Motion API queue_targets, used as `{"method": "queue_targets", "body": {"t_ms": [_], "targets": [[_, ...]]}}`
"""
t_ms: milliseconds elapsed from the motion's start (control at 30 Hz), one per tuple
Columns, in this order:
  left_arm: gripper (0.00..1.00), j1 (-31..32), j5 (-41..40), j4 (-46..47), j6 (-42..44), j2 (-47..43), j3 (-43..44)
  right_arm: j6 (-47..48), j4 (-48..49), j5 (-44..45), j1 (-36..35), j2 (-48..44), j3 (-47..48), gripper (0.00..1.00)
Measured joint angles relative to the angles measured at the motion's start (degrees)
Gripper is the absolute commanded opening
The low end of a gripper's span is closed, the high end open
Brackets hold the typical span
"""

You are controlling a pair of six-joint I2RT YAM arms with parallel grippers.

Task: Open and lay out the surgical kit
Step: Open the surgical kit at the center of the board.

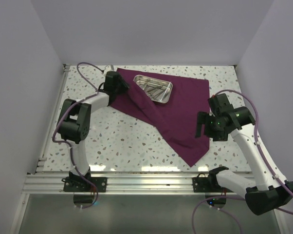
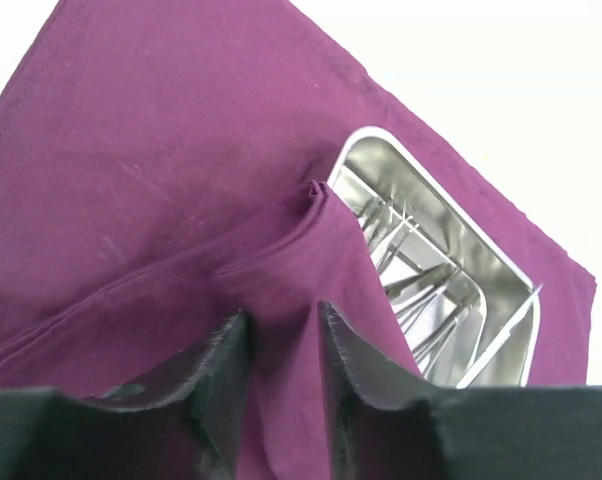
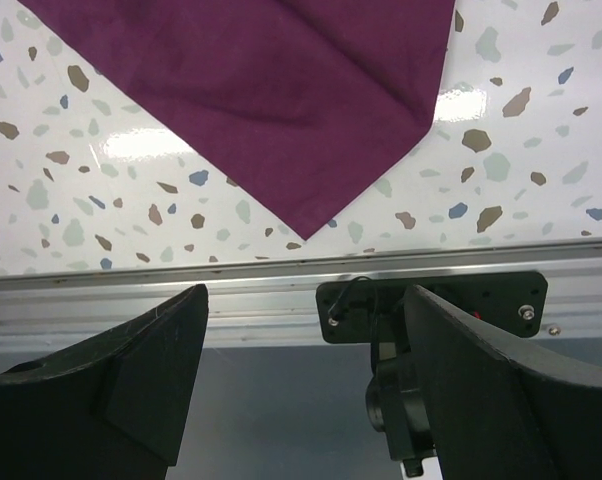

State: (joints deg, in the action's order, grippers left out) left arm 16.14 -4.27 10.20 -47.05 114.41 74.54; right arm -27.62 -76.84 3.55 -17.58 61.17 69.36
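Note:
The maroon cloth wrap (image 1: 185,112) lies partly unfolded on the speckled table, one corner pointing at the near edge (image 3: 281,90). On it at the back sits the shiny steel tray (image 1: 167,97), with the silvery instruments (image 1: 154,89) lying inside. My left gripper (image 1: 123,87) is at the tray's left side. In the left wrist view its fingers (image 2: 284,325) pinch a raised fold of the cloth (image 2: 161,150) that drapes over the tray's edge (image 2: 431,200), the instruments (image 2: 421,285) showing behind. My right gripper (image 1: 203,127) hovers open and empty (image 3: 304,300) by the cloth's right edge.
White walls close in the table on the left, back and right. An aluminium rail (image 3: 231,300) runs along the near edge, carrying the black arm mounts (image 3: 431,305). Bare speckled tabletop (image 1: 117,136) lies left of the cloth's near corner.

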Motion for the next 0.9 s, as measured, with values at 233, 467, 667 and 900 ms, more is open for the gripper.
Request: {"method": "queue_targets", "body": {"t_ms": [233,467,667,900], "targets": [[0.00,0.0,0.9,-0.9,1.7,-1.1,-0.4,0.2,0.0,0.0,0.0,0.0,-1.4,0.82],[0.00,0.0,2.1,-1.3,3.2,-1.1,0.1,0.5,0.2,0.0,0.0,-0.2,-2.1,0.82],[0.00,0.0,3.8,-6.8,3.4,-4.6,-1.6,0.9,1.7,0.0,0.0,0.3,-2.2,0.82],[0.00,0.0,3.7,-24.4,4.7,-28.0,-13.0,1.9,8.2,-0.6,0.0,6.9,-2.2,0.83]]}}
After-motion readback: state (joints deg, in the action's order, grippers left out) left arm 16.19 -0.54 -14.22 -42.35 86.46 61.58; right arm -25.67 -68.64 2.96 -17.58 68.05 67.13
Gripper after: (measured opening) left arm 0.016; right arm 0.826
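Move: The drape's folded ridge lies right at the left hand, between its half-open fingers, about 1 cm lower. From that hand the steel tray, its left part under the flap, is about 14 cm to the right, 6 cm ahead and 5 cm below; the drape's far left corner is some 20 cm ahead and 7 cm left. From the right hand the ridge lies roughly 35 cm ahead, 36 cm left and 10 cm lower. Almost on the spot, the left hand first shuts its fingers on the purple ridge and pinches it, then, after a short hold, pulls back about 13 cm, rising some 5 cm and easing slightly left, away from the tray, fingertips tipping down a little. Late on, the right hand, empty and open, goes some 3.5 cm forward and a little down over the drape's near right part. ##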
